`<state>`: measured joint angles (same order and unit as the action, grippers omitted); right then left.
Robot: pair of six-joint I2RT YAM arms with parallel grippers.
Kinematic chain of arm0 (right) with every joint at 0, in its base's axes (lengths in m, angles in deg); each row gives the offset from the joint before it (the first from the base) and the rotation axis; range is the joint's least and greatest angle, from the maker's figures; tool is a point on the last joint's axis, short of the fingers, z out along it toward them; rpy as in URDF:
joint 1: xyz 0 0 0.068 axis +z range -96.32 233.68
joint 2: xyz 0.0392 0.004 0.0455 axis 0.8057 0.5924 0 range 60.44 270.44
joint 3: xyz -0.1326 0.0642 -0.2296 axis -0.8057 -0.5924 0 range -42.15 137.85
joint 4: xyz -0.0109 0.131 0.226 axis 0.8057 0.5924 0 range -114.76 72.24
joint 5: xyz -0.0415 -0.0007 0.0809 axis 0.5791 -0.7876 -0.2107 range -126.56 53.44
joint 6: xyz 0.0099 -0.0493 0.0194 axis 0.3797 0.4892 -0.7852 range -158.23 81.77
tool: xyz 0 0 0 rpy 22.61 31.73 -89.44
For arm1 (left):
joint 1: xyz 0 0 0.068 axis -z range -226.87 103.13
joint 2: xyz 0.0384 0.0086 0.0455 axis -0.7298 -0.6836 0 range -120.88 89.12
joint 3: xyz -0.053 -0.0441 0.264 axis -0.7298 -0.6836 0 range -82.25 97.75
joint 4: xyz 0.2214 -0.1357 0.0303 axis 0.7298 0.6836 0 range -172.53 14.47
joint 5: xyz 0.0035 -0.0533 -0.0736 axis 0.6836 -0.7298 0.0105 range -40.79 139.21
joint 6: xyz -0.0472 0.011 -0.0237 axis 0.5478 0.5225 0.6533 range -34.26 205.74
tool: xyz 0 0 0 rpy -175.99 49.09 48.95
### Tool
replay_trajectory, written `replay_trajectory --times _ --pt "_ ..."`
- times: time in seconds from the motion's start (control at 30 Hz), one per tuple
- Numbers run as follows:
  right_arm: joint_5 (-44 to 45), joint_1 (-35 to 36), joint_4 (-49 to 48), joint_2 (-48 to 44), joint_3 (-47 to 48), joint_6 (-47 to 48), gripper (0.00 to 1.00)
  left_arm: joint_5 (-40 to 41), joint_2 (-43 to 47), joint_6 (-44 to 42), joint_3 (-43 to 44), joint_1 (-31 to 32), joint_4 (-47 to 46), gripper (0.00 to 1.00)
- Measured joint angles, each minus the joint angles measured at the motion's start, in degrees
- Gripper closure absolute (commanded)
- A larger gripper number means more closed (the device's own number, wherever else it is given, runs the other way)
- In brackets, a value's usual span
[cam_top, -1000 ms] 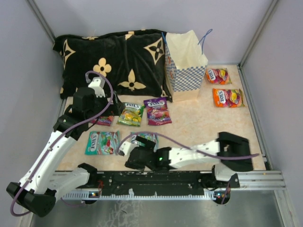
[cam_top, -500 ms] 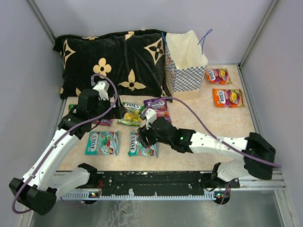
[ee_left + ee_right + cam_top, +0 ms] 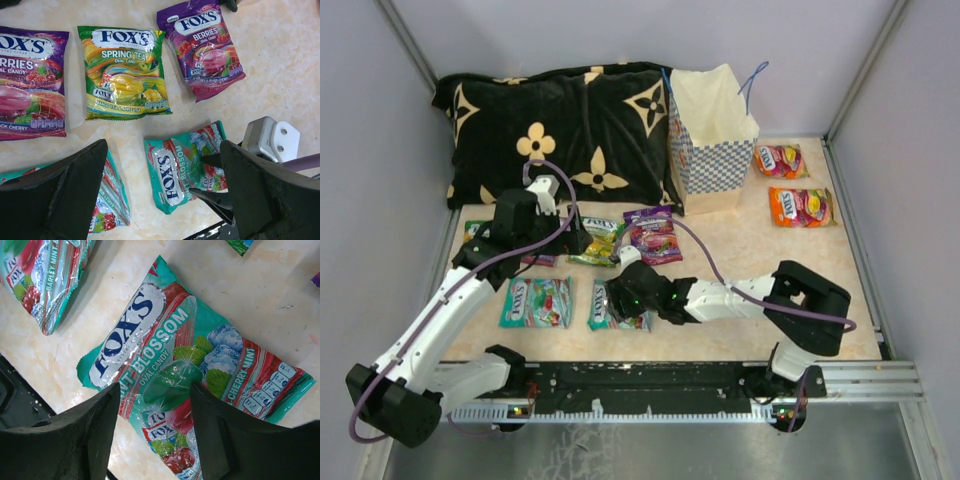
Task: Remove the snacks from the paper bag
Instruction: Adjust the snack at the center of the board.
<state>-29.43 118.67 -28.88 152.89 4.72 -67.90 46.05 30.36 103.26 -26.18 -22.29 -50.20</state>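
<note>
Several snacks lie flat on the table: a green packet, a purple one, a teal one and two orange ones. Another teal Mint Blossom packet lies under my right gripper. That gripper's jaws stand partly apart just above it, gripping nothing. My left gripper hangs wide open above the table, beside the green packet. It is also seen from above, the left gripper. The paper bag stands upright at the back, apart from both grippers; its pale inside is visible.
A black cushion with tan flowers fills the back left, touching the bag. A further purple packet lies partly beneath the left arm. Grey walls close in three sides, and a metal rail runs along the front edge.
My right arm swung from the front edge toward the middle, then came back over the teal packet, its jaws narrowing. That packet stayed about where it was. The left gripper came down a little.
</note>
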Motion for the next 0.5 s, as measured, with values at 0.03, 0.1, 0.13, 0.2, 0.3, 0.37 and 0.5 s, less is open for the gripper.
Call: replay_trajectory --times 0.03,0.1,0.13,0.2,0.3,0.37,0.5 --pt "-0.2 0.0 -0.6 0.3 0.0 -0.2 0.42 -0.1 -0.2 0.0 -0.1 0.0 -0.1 0.01" --pt "-0.2 0.0 -2.1 1.3 0.1 -0.6 0.42 -0.1 -0.5 0.0 -0.1 0.0 -0.2 0.01" --pt "-0.2 0.0 -2.7 1.7 0.2 -0.8 0.41 -0.1 -0.6 0.0 -0.2 0.0 -0.2 0.01" --pt "-0.2 0.0 -3.1 1.9 0.5 -1.1 0.32 -0.1 -0.8 -0.1 -0.2 0.0 -0.2 0.01" --pt "-0.9 0.0 -2.5 1.5 1.0 -1.2 0.1 -0.1 -1.0 -0.4 -0.2 0.0 -0.3 0.01" --pt "-1.0 0.0 -0.8 -0.5 1.1 -0.3 0.02 -0.2 -1.2 -0.7 -0.2 0.0 -0.3 0.01" --pt "-0.9 -0.3 1.9 -9.2 1.1 4.2 0.01 -0.6 -1.3 -1.1 0.4 -0.1 -0.5 0.01"
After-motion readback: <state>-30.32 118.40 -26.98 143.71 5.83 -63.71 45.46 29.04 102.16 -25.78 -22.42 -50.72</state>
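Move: The mint blossom packet lies right at the right hand's fingertips, its middle about 1 cm ahead, 1 cm to the right and 2 cm below. A second mint packet is some 17 cm to this hand's left and 1 cm ahead; the spring tea packet is about 13 cm ahead and 4 cm left, the purple berries packet 14 cm ahead and 8 cm right. From the left hand the mint blossom packet is about 10 cm back, 8 cm right and 17 cm below. With its fingers still partly closed on the mint blossom packet, the right hand first nudges a little over 1 cm to the left, low over the board, to straighten the packet. Then it spreads its fingers wide and comes free, rising faster and faster to about 6 cm while easing back rightward over the packet, the wrist tilting only slightly. ##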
